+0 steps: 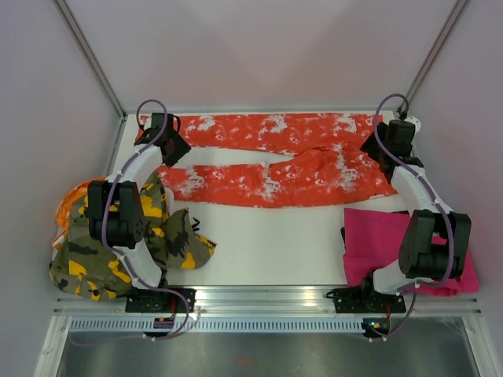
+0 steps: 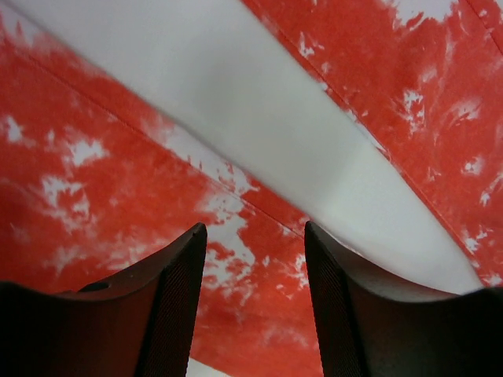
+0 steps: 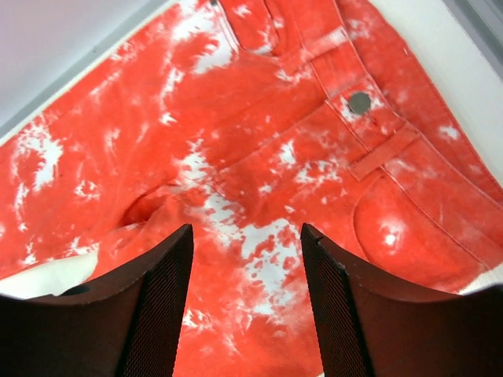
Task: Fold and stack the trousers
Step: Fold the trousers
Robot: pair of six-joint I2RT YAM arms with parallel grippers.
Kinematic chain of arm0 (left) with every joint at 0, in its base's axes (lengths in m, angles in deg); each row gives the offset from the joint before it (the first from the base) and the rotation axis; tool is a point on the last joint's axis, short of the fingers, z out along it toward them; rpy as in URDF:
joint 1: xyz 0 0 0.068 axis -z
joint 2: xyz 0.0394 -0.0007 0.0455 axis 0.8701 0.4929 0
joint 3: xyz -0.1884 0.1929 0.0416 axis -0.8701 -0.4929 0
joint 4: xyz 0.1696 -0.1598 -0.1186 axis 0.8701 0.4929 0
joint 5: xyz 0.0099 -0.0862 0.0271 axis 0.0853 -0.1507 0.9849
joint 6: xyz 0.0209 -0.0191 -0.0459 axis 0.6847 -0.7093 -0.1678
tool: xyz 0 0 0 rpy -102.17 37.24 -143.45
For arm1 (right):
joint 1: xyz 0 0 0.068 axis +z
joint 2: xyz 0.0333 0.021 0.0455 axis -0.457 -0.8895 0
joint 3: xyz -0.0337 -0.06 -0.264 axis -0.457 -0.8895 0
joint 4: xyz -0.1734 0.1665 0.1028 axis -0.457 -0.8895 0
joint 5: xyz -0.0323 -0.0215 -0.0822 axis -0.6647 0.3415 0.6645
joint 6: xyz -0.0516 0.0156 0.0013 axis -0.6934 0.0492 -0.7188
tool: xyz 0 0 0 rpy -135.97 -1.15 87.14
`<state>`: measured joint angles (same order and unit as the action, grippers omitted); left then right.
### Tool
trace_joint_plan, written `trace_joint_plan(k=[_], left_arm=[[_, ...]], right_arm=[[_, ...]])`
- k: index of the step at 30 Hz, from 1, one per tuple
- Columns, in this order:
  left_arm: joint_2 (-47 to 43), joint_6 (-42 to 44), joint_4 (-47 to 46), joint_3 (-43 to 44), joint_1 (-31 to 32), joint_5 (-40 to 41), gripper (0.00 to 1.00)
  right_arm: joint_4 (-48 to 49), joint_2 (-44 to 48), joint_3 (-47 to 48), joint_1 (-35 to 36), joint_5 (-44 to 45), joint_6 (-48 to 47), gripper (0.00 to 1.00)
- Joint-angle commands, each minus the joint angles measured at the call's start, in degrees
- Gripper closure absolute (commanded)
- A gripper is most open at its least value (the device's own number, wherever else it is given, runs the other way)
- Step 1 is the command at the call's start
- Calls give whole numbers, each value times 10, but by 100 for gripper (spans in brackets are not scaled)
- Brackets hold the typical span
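The orange-red trousers with white splatter (image 1: 275,161) lie spread flat across the far half of the table, legs pointing left, waist at the right. My left gripper (image 1: 167,141) hovers over the leg ends, open, with only cloth (image 2: 102,181) and bare table under its fingers (image 2: 177,290). At the waist end my right gripper (image 1: 385,149) stands open above the seat and button (image 3: 359,102), holding nothing. A camouflage pair (image 1: 118,243) lies bunched at the near left. A magenta pink pair (image 1: 385,239) lies folded at the near right.
Both arms' bases are bolted to the rail (image 1: 259,298) at the near edge. White walls and metal frame posts (image 1: 90,59) close in the back and sides. A strip of bare table (image 2: 259,110) shows between the two orange-red legs.
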<state>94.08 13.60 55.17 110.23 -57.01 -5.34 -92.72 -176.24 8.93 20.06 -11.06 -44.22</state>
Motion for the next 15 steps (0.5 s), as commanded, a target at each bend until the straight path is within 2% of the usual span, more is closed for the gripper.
trace_joint_plan(k=[1,4,9,12,15], left_arm=[[-46,-118,61,-11,34,42,41],[-63,-187,116,-32,66,103,40],[-64,-302,128,-81,96,122,40],[-42,-305,138,-77,111,120,40],[-41,-350,177,-83,119,145,40]], right_arm=[[1,12,-29,-3,20,20,36],[0,26,-51,-8,38,41,36],[-4,45,-84,-43,41,88,33],[-11,54,-104,-67,33,101,33],[-19,71,-126,-75,46,104,32]])
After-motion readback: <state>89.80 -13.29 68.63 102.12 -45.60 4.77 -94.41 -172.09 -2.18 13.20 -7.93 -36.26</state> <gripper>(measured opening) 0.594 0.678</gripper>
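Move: The near trouser leg's near edge, the left gripper's likely spot, lies about 11 cm back, 6 cm to its right and 9 cm below; the far leg is some 13 cm ahead and 4 cm right, the camouflage cloth's loose flap about 24 cm back and 1 cm right. From the right gripper, the trousers' near waist corner is roughly 6 cm back, 8 cm right and 15 cm down; the far waist corner is 20 cm ahead and 4 cm right, the magenta cloth 25 cm back and 13 cm right. Bring the left gripper back about 8 cm and to the right over the near leg towards its near edge, sinking late in the move while turning counter-clockwise and tipping its fingers further down. Take the right gripper back, down and rightward, some 5 cm each way, towards the near waist corner, turning clockwise. Keep both grippers open and off the cloth. ##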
